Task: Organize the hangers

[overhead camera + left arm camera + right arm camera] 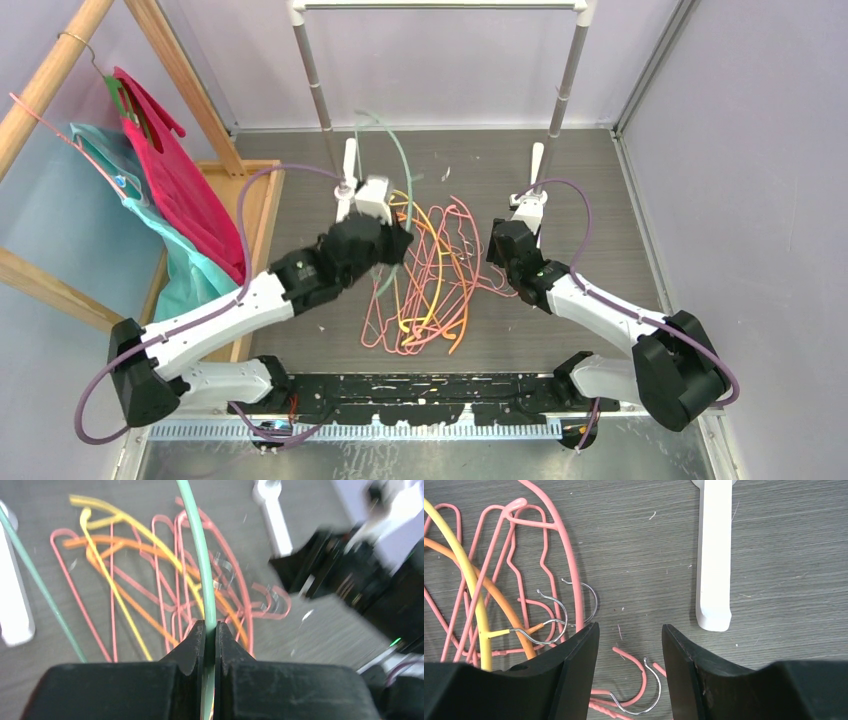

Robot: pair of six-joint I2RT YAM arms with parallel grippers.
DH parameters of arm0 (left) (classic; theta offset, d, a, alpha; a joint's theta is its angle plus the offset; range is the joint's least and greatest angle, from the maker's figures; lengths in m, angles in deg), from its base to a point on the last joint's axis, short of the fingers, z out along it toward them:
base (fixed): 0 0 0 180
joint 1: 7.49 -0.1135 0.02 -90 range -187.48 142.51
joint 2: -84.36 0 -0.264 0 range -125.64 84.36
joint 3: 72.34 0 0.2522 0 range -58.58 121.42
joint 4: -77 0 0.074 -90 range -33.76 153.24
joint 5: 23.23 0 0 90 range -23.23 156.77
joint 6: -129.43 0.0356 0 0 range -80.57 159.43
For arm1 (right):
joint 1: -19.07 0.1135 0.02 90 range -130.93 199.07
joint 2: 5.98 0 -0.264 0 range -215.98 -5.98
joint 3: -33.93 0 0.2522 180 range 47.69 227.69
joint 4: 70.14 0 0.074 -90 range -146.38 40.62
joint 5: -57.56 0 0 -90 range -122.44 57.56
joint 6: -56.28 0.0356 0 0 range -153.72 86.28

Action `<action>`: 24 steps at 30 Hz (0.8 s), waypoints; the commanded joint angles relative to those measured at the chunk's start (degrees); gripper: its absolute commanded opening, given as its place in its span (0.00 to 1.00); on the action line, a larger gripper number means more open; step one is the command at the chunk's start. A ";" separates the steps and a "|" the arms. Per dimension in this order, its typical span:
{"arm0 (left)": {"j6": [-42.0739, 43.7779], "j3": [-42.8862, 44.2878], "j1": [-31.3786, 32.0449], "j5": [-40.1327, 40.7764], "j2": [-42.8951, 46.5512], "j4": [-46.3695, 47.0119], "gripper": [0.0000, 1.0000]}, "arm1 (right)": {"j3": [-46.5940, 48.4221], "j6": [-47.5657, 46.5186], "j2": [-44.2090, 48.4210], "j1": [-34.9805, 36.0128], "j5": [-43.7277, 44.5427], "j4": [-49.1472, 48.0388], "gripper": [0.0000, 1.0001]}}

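Note:
A tangle of pink, orange and yellow hangers (432, 275) lies on the dark table between the two arms. My left gripper (398, 243) is shut on a grey-green hanger (397, 140), lifted above the pile and reaching toward the rack. In the left wrist view the jaws (211, 630) pinch that green hanger (196, 535) with the pile (165, 580) below. My right gripper (500, 238) hovers at the pile's right edge. Its jaws (630, 626) stand open and hold nothing. Pink and metal hooks (644, 680) lie on the table under the gap.
A metal garment rack (440, 5) stands at the back on white feet (714, 555) (272, 515). At the left a wooden stand (60, 65) carries hangers draped with magenta and teal garments (175, 175). Grey walls close in both sides.

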 commanded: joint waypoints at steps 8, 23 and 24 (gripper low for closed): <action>3.32 25.99 -9.50 -21.87 -12.53 15.03 0.00 | 4.55 -0.33 3.21 -0.36 4.34 -0.14 0.55; -11.03 32.82 -18.79 -33.09 -19.10 32.31 0.00 | 6.03 -1.02 1.42 -0.46 6.37 0.88 0.55; -11.98 32.84 -19.25 -33.60 -19.36 33.56 0.00 | 5.98 -1.13 1.38 -0.46 6.59 0.78 0.55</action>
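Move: The left hand already holds the green hanger clear of the pile, and is taking it to the white rail, whose middle is about 23 cm ahead, 5 cm to the right and some 27 cm above. The pile of pink, yellow and orange hangers lies about 20 cm straight below, perhaps 3 cm to the right; the foot of the left post is about 18 cm ahead, 13 cm left and 20 cm below. From the right hand, the rail's middle is about 15 cm ahead, 15 cm left and 40 cm up. The left hand, fingers still shut on the green hanger's rod, sweeps it up about 20 cm, and forward and somewhat to the right, away from the pile and towards the white rail, while the wrist rolls some 30 degrees, left side dropping, and tips up a little. The empty right hand stays half open beside the pile and rises only about 3 cm. ##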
